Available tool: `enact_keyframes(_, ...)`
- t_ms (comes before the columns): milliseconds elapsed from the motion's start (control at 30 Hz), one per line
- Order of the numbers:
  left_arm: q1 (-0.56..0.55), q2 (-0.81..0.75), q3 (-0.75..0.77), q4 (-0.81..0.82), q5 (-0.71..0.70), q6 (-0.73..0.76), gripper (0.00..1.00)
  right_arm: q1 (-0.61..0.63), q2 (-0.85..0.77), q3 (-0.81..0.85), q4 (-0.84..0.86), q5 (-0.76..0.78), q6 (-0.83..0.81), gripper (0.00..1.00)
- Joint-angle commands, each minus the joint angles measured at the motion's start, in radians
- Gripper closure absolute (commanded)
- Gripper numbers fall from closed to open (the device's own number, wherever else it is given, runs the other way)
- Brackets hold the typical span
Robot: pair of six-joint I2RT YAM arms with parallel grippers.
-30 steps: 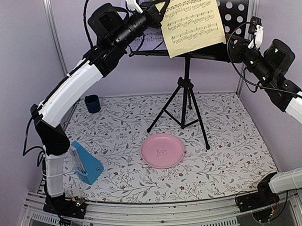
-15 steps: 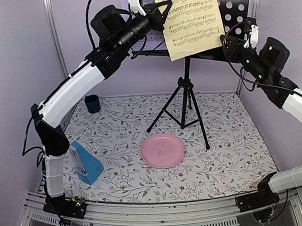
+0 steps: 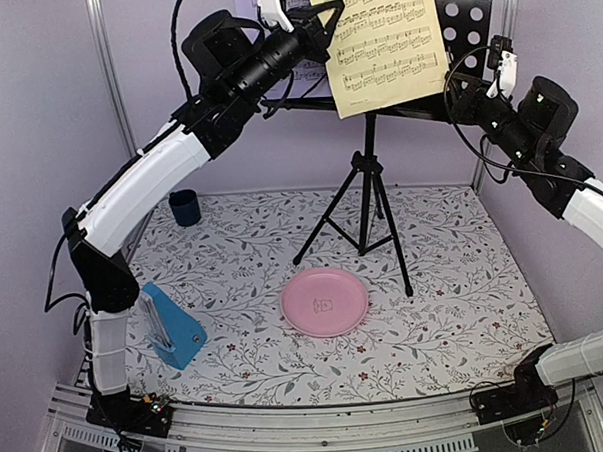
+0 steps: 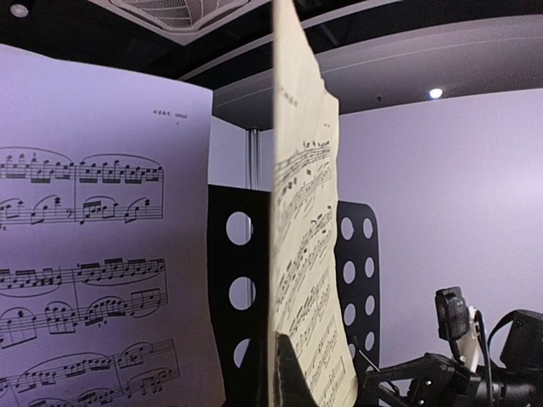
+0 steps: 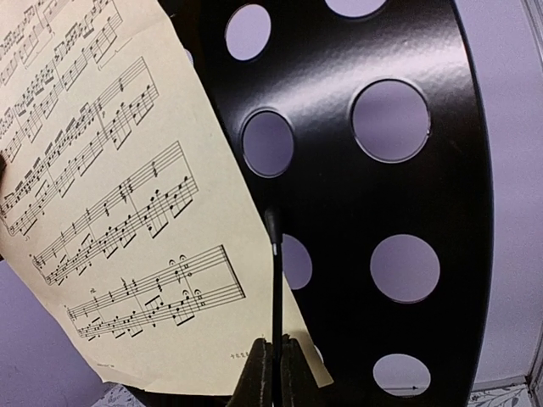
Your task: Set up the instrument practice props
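Observation:
The black music stand [image 3: 465, 17] rises at the back on its tripod [image 3: 366, 198]. A lilac sheet [image 3: 305, 78] leans on its left half, large in the left wrist view [image 4: 93, 254]. My left gripper [image 3: 323, 18] is shut on the left edge of the yellow sheet [image 3: 386, 42], held up in front of the desk and seen edge-on [image 4: 305, 246] between my fingers [image 4: 293, 377]. My right gripper [image 3: 456, 99] is shut on the stand's thin black page-holder rod [image 5: 275, 271], just over the yellow sheet's lower corner [image 5: 127, 220]. The blue metronome [image 3: 172, 328] stands near left.
A pink plate [image 3: 325, 301] lies mid-table, in front of the tripod legs. A small dark blue cup [image 3: 185, 207] stands at the back left. Lilac walls close in on both sides. The right arm's wrist shows low in the left wrist view [image 4: 458, 373].
My right gripper stayed at the stand's lower edge and closed on the thin rod. The stand shifted slightly left. The left gripper stays shut on the yellow sheet.

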Motion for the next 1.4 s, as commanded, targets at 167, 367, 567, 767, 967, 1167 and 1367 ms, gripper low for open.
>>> enact_keyframes(167, -0.008, 0.051, 0.057, 0.054, 0.064, 0.041, 1.00, 0.000, -0.020, -0.036, 0.101, -0.135, -0.079, 1.00)
enact_keyframes(367, -0.008, 0.081, 0.077, 0.094, 0.105, 0.031, 1.00, 0.001, -0.024, -0.048, 0.123, -0.174, -0.111, 1.00)
enact_keyframes(567, -0.008, 0.114, 0.101, 0.127, 0.171, 0.009, 1.00, 0.001, -0.013, -0.041, 0.124, -0.209, -0.131, 1.00)
enact_keyframes(767, -0.009, 0.139, 0.113, 0.157, 0.208, 0.016, 1.00, 0.002, -0.003, -0.033, 0.120, -0.244, -0.142, 1.00)
enact_keyframes(967, -0.010, 0.129, 0.103, 0.160, 0.203, 0.010, 0.79, 0.003, -0.004, -0.032, 0.115, -0.232, -0.144, 1.00)
enact_keyframes(1167, -0.010, 0.051, -0.015, 0.154, 0.141, 0.002, 0.49, 0.002, -0.010, -0.035, 0.112, -0.203, -0.139, 1.00)
enact_keyframes(1367, -0.009, 0.020, -0.072, 0.141, 0.110, -0.006, 0.42, 0.001, -0.013, -0.036, 0.113, -0.182, -0.136, 0.88)
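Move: The yellow sheet, pinched by the left hand at its left edge, has its middle about 11 cm to that hand's right, 2 cm higher and level in reach. Just beyond it, the stand's desk is centred about 6 cm ahead and 9 cm right; the white sheet lies about 7 cm ahead and 5 cm left. From the right hand, holding the clip arm, the yellow sheet's middle is about 12 cm left, 2 cm ahead and 12 cm up. Drawing the clip arm some 3 cm left and slightly back across the yellow sheet's lower right part, the right hand keeps its pinch and angles its fingers left and up. After a small rise, the left hand carries the sheet's edge 3.5 cm right and slightly down, turning clockwise, then opens its fingers wide and sinks another 2 cm. ##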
